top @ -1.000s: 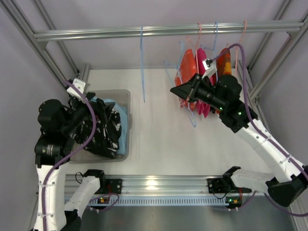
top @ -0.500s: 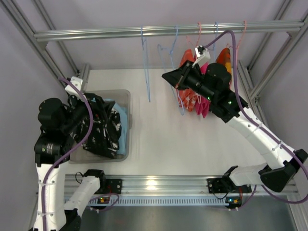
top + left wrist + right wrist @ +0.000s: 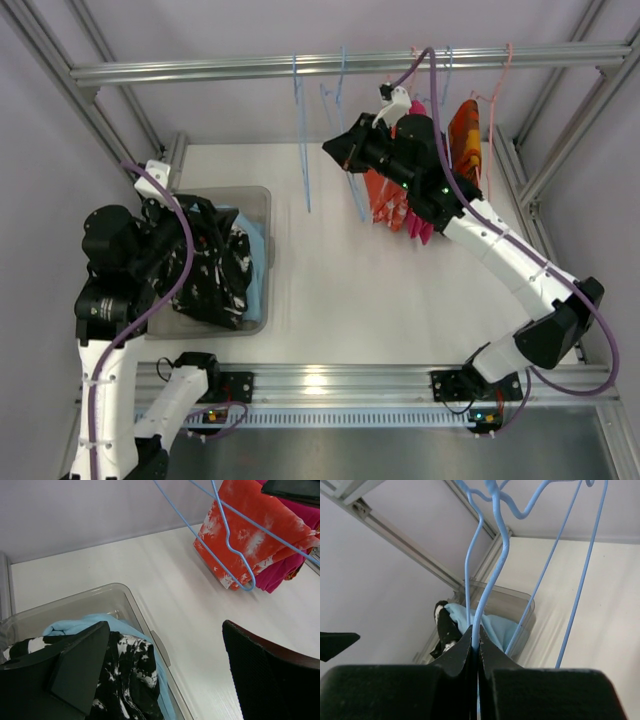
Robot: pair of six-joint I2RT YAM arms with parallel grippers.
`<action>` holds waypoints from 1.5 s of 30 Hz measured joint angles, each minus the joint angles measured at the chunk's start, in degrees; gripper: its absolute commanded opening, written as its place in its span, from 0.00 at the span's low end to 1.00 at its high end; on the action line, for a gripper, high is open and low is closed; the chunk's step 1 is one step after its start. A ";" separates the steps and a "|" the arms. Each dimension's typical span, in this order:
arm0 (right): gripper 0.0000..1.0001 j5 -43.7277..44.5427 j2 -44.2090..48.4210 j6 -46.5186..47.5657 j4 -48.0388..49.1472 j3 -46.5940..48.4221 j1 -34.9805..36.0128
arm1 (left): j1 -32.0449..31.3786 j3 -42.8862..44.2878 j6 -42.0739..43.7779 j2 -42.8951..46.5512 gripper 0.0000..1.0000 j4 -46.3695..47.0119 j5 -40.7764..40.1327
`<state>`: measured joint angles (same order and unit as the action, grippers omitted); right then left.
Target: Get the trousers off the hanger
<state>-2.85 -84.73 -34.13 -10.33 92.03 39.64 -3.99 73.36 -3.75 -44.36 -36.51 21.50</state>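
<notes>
Black-and-white patterned trousers (image 3: 218, 272) lie in a heap in the grey bin (image 3: 262, 200) at the left, on top of a light blue garment (image 3: 256, 262). My left gripper (image 3: 198, 232) hovers over that heap, open, with nothing between its fingers; the wrist view shows the trousers (image 3: 127, 677) under the left finger (image 3: 75, 667). My right gripper (image 3: 338, 152) is raised near the rail, shut on the wire of a bare blue hanger (image 3: 352, 195). In the right wrist view that hanger (image 3: 490, 555) rises out of the closed right gripper (image 3: 476, 646).
A second bare blue hanger (image 3: 300, 150) hangs from the metal rail (image 3: 200, 68). Orange and pink garments (image 3: 392, 198) hang on hangers behind my right arm, with another orange one (image 3: 463, 130) further right. Frame posts stand at both back corners.
My right arm has swung up and to the left, carrying the bare blue hanger away from the orange garments toward the rail. The left arm has hardly moved.
</notes>
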 measured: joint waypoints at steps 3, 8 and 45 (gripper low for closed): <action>0.00 0.00 -1.68 0.63 0.02 0.00 0.00 | -0.02 -0.04 -0.28 0.28 0.99 0.04 -0.66; 0.00 -0.07 -3.87 1.07 0.07 -0.07 -0.37 | 0.00 -0.46 -1.01 0.76 0.99 0.04 -1.46; 0.99 -5.22 -6.38 2.12 2.91 -2.64 -2.82 | -0.02 6.14 -3.34 -8.22 0.99 -7.30 -4.46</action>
<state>-8.08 -91.11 -32.01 -7.42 89.38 36.82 -4.01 79.50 -7.09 -52.58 -43.81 17.04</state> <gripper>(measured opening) 0.972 0.990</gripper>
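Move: The right hand pinches the empty blue hanger below its neck, its hook up at the rail, and the spot on the rail for it lies about 6 cm ahead and 12 cm above this hand. The other empty hanger hangs some 5 cm ahead and 6 cm left of the hand; the orange trousers hang about 6 cm ahead, 13 cm right and 7 cm lower. From the left hand that rail spot is roughly 16 cm ahead, 27 cm right and 14 cm up. The right hand, still pinching the blue hanger, sinks about 3 cm while easing forward, rises again a couple of centimetres as it goes on forward, then drops some 5 cm below the rail so the hook comes down onto it, and near the bottom the fingers spread wide and let the wire go as the hand begins to draw back. Late on, the wide-open left hand, holding nothing above the bin, eases about 2 cm forward, ends a little lower and tips down some 10 degrees. ##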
